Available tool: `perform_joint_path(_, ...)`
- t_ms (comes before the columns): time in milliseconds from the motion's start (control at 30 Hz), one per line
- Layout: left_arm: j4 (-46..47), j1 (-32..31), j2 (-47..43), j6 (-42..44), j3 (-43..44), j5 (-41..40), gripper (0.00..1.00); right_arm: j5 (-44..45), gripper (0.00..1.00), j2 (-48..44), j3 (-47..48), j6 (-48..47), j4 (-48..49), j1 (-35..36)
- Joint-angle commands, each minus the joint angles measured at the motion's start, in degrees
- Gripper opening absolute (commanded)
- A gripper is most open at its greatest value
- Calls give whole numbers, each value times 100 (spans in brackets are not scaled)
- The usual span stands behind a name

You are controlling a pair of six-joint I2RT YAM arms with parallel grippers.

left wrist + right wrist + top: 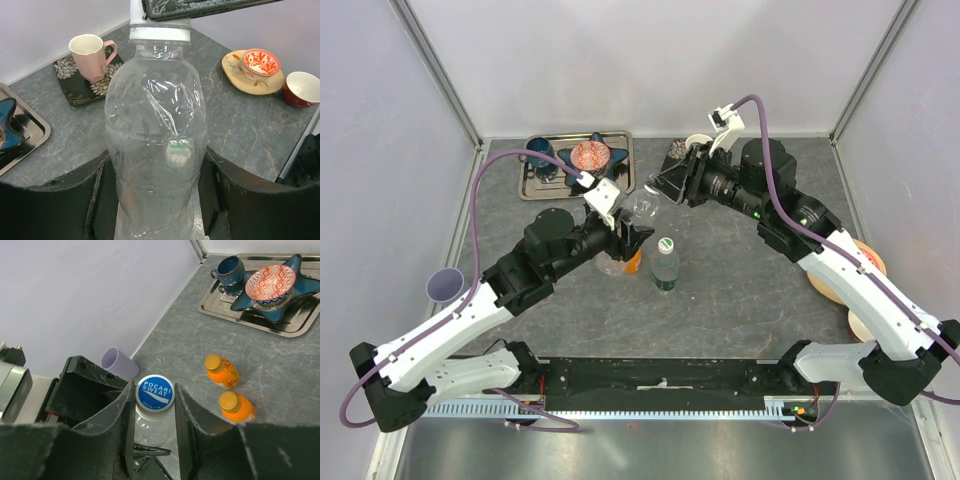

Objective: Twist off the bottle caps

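Note:
My left gripper (155, 200) is shut on the lower body of the colourless clear bottle (155, 130), which it holds tilted above the table (638, 210). The bottle's blue-and-white cap (155, 391) sits between the fingers of my right gripper (155, 405), both pads pressed against its sides. In the top view the right gripper (660, 183) meets the bottle's neck from the far right. The green-tinted bottle (665, 268) with its white cap stands upright by the left gripper (625, 240). Two orange bottles (222, 371) (236, 407) with orange caps stand on the table below.
A metal tray (535, 188) with a blue star dish, a patterned bowl and a blue mug lies at the back left. A purple cup (444, 284) is at the left edge. A pink mug (90, 55) on a dark saucer stands at the back; plates and bowls (252, 75) on the right.

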Motion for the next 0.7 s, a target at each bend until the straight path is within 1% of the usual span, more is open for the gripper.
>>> perform_joint_path(0, -145, -37, -48, 442, 314, 818, 27, -612, 0, -229, 63, -757, 101, 25)
perform_joint_path(33, -190, -37, -66, 443, 359, 993, 27, -682, 0, -255, 133, -889, -13, 25)
perform_joint_path(67, -216, -28, -92, 443, 385, 1447, 24, -813, 0, -299, 256, -1125, -58, 16)
perform_joint_path(133, -138, -28, -224, 416, 421, 2047, 23, -1191, 0, -325, 458, -1320, -241, 16)
perform_joint_path(167, -85, -19, -277, 320, 429, 2624, 23, -1341, 0, -343, 494, -1486, -286, 25)
perform_joint_path(200, -32, -19, -347, 250, 438, 2891, 23, -1647, 0, -369, 503, -1549, -295, 16)
perform_joint_path(233, 55, -11, -365, 180, 473, 3128, 23, -1806, 0, -422, 503, -1611, -295, 25)
perform_joint_path(267, 65, -2, -382, 14, 552, 3609, 23, -1938, 0, -474, 495, -1663, -287, 25)
perform_joint_path(333, 74, 24, -348, -137, 675, 4139, 24, -2299, 0, -554, 416, -1848, -269, 25)
perform_joint_path(367, 56, 42, -321, -285, 823, 4637, 24, -2457, 0, -650, 381, -1909, -251, 25)
perform_joint_path(400, 56, 51, -278, -365, 894, 4886, 24, -2589, 0, -703, 354, -1936, -208, 25)
perform_joint_path(433, 47, 60, -181, -453, 974, 5141, 24, -2956, 0, -790, 284, -1954, -103, 16)
perform_joint_path(467, 82, 77, -128, -645, 1114, 5605, 24, -3151, 0, -852, 240, -1928, -6, 25)
perform_joint_path(500, 126, 86, -58, -752, 1185, 5844, 25, -3335, 0, -905, 187, -1893, 238, 25)
perform_joint_path(533, 213, 86, 4, -866, 1220, 6082, 25, -3677, 0, -1001, 109, -1840, 319, 25)
perform_joint_path(567, 484, 95, 117, -1154, 1264, 6510, 25, -3776, 0, -1046, 90, -1866, 355, 25)
perform_joint_path(633, 784, 104, 223, -1472, 1264, 6838, 25, -3943, 0, -1177, 20, -1997, 408, 25)
perform_joint_path(667, 1020, 112, 320, -1769, 1238, 7092, 25, -4135, 0, -1213, 2, -2033, 417, 25)
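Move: The blue-topped bottle cap is already between the right fingers; from the left hand, which holds the bottle round its body, it lies about 4 cm ahead, 5 cm to the right and 8 cm up. The green-capped bottle stands almost under both: some 5 cm right, 1 cm ahead and 22 cm below the left hand. The nearer orange bottle is about 5 cm ahead, 4 cm left and 28 cm below the left hand. Cap and bottle are carried together back towards the robot by about 15 cm and upward some 8 cm, both grips kept. On the way the hands twist against each other: the left swings the bottle clockwise nearly 50 degrees, while the right, still pinching the cap, turns counter-clockwise about 30 and tips its fingers upward about as much. ##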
